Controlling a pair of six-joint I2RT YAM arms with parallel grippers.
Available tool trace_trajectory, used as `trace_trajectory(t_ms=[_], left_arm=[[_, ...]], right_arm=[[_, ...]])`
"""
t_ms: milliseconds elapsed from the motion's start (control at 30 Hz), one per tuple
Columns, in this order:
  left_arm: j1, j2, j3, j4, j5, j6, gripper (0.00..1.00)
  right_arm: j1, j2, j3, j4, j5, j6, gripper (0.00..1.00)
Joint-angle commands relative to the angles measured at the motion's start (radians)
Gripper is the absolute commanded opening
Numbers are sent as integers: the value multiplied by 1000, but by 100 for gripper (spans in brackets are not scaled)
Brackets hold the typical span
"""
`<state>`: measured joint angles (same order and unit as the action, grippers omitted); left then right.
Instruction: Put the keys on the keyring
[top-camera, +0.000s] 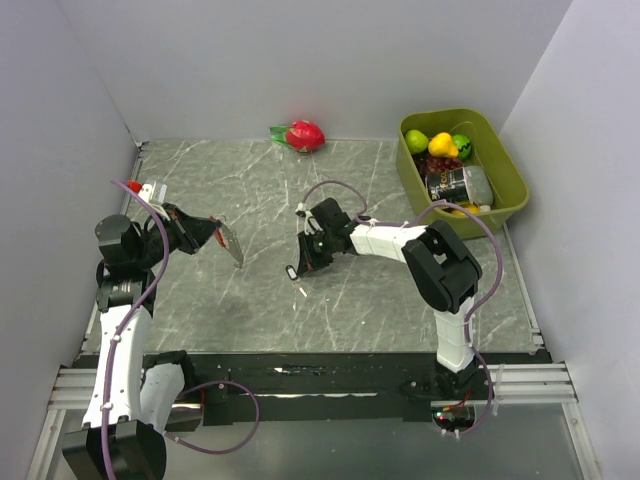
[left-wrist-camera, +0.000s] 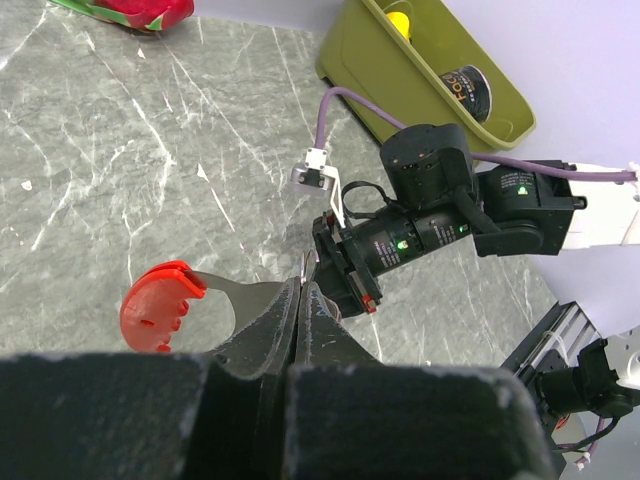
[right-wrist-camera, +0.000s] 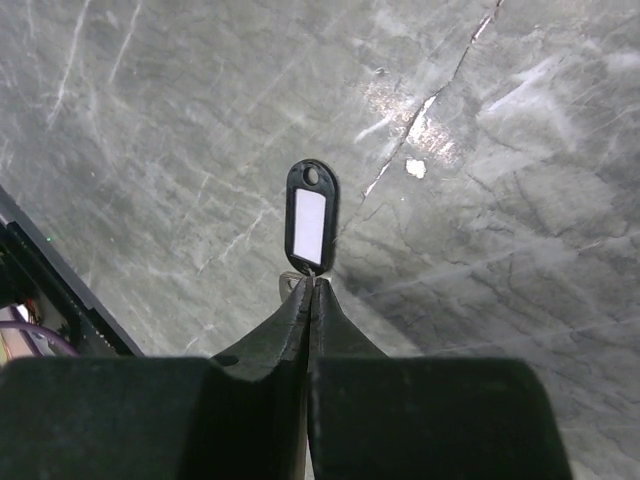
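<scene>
My left gripper (left-wrist-camera: 300, 290) is shut on the keyring (left-wrist-camera: 215, 300), a curved silvery metal piece with a bright red end (left-wrist-camera: 155, 305). It holds the keyring above the table at the left (top-camera: 231, 247). In the top view my left gripper (top-camera: 215, 232) points right, toward the right arm. My right gripper (right-wrist-camera: 311, 283) is shut on the silvery loop at the base of a key (right-wrist-camera: 311, 217), a small black tag-shaped piece with a white window. The key (top-camera: 292, 271) lies on the marble near the table's middle, a short way right of the keyring.
A red dragon fruit (top-camera: 303, 134) lies at the back wall. A green bin (top-camera: 510, 190) with fruit and a can stands at the back right. A tiny white fleck (top-camera: 301, 292) lies on the marble just below the key. Grey walls enclose three sides.
</scene>
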<state>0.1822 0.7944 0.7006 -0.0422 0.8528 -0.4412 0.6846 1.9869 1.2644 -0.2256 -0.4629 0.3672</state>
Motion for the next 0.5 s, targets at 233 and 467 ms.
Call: trace_trajectory(t_ms=[233, 467], left_arm=[[7, -21, 2, 50, 31, -4, 1], [5, -20, 4, 50, 31, -4, 1]], right_arm=[[-2, -39, -17, 29, -28, 1, 35], [1, -16, -10, 37, -65, 13, 29]])
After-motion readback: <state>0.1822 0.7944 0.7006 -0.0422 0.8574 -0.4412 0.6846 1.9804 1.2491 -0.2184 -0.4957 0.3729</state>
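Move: The key on its black tag lies just under the right fingertips, about 2 cm back and 1 cm below that hand. The tag's middle is about 1 cm ahead and 3 cm to the left of the right hand, also some 1 cm lower. From the left hand, the key is some 3 cm ahead, 17 cm to the right and 27 cm below. The right fingers part about a third over the key while the hand eases back roughly 0.5 cm. ##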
